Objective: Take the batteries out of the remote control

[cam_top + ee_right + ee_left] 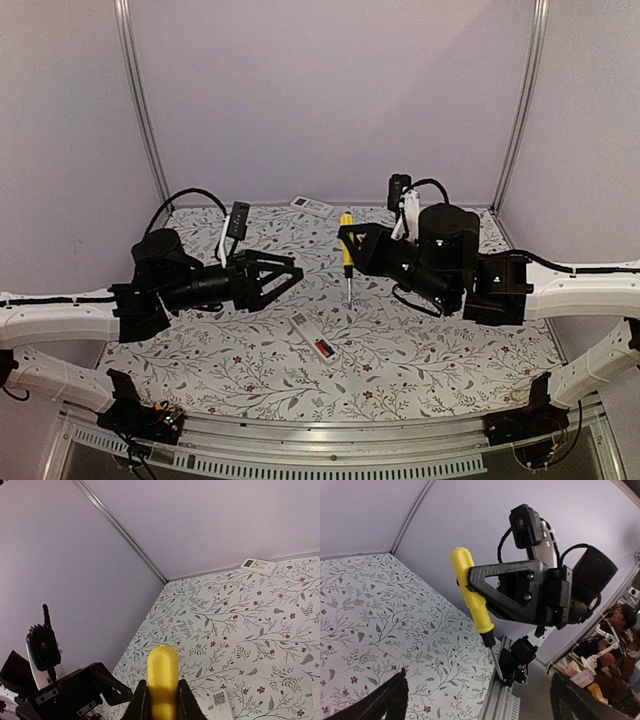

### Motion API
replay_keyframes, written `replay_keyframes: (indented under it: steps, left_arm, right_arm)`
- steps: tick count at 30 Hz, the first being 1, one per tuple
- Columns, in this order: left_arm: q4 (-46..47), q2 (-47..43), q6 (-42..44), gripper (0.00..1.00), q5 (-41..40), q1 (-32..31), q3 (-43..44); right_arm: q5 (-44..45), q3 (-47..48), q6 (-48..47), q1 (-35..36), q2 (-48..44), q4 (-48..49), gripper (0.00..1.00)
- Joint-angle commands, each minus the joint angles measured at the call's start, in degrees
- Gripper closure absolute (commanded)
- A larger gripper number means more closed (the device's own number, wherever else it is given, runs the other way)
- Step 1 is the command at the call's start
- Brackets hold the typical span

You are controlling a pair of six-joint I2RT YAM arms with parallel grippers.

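Observation:
The slim white remote control lies back-up on the table between the arms; its open compartment shows the batteries, a reddish cell beside a dark one. In the right wrist view only the remote control's labelled end shows. My right gripper is shut on the yellow handle of a screwdriver, held upright with its tip above the table, behind the remote. My left gripper is open and holds nothing, hovering left of the remote.
A broader white remote lies at the back edge of the floral table cover. Lilac walls and metal corner posts enclose the table. A metal rail runs along the near edge.

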Motion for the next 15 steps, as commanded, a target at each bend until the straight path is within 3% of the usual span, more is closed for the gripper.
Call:
replay_keyframes:
  steps: [1,5,13,15]
  left_arm:
    - [6.79,5.81,-2.28,0.01,-1.19,-3.52,2.68]
    - [8.11,10.78,-2.93,0.05,-0.46,-5.81,6.22]
    - [10.49,18.36,-6.29,0.32,1.57,-7.52,9.87]
    - [11.52,19.83,-7.34,0.34,2.00,-7.60,10.22]
  right_arm:
    - [2.80,-0.65,1.07,-0.03,-0.85,3.52,1.00]
    - [2.98,-0.01,0.42,-0.01,-0.53,3.95,1.00]
    - [3.35,0.64,-0.92,-0.02,0.06,3.95,1.00]
    - [3.26,0.73,-1.22,-0.03,0.11,3.95,1.00]
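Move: The yellow screwdriver, gripped by its handle in my right hand, hangs with its middle about 9 cm to the right of my open left hand, 4 cm ahead and 2 cm lower; from my right hand, that middle is about 5 cm down and 1 cm back. From my left hand, the remote control lies some 14 cm ahead, 3 cm right and 31 cm below, and a white cover about 23 cm ahead, 21 cm right, also on the table. I bring my left hand across to the right, about 7 cm, towards the lower part of the hanging screwdriver, turning the wrist slightly clockwise. Once well on the way I start closing its wide-open fingers, by roughly a third. My right hand keeps its grip on the yellow handle and holds it nearly still, easing up only about 1 cm. ##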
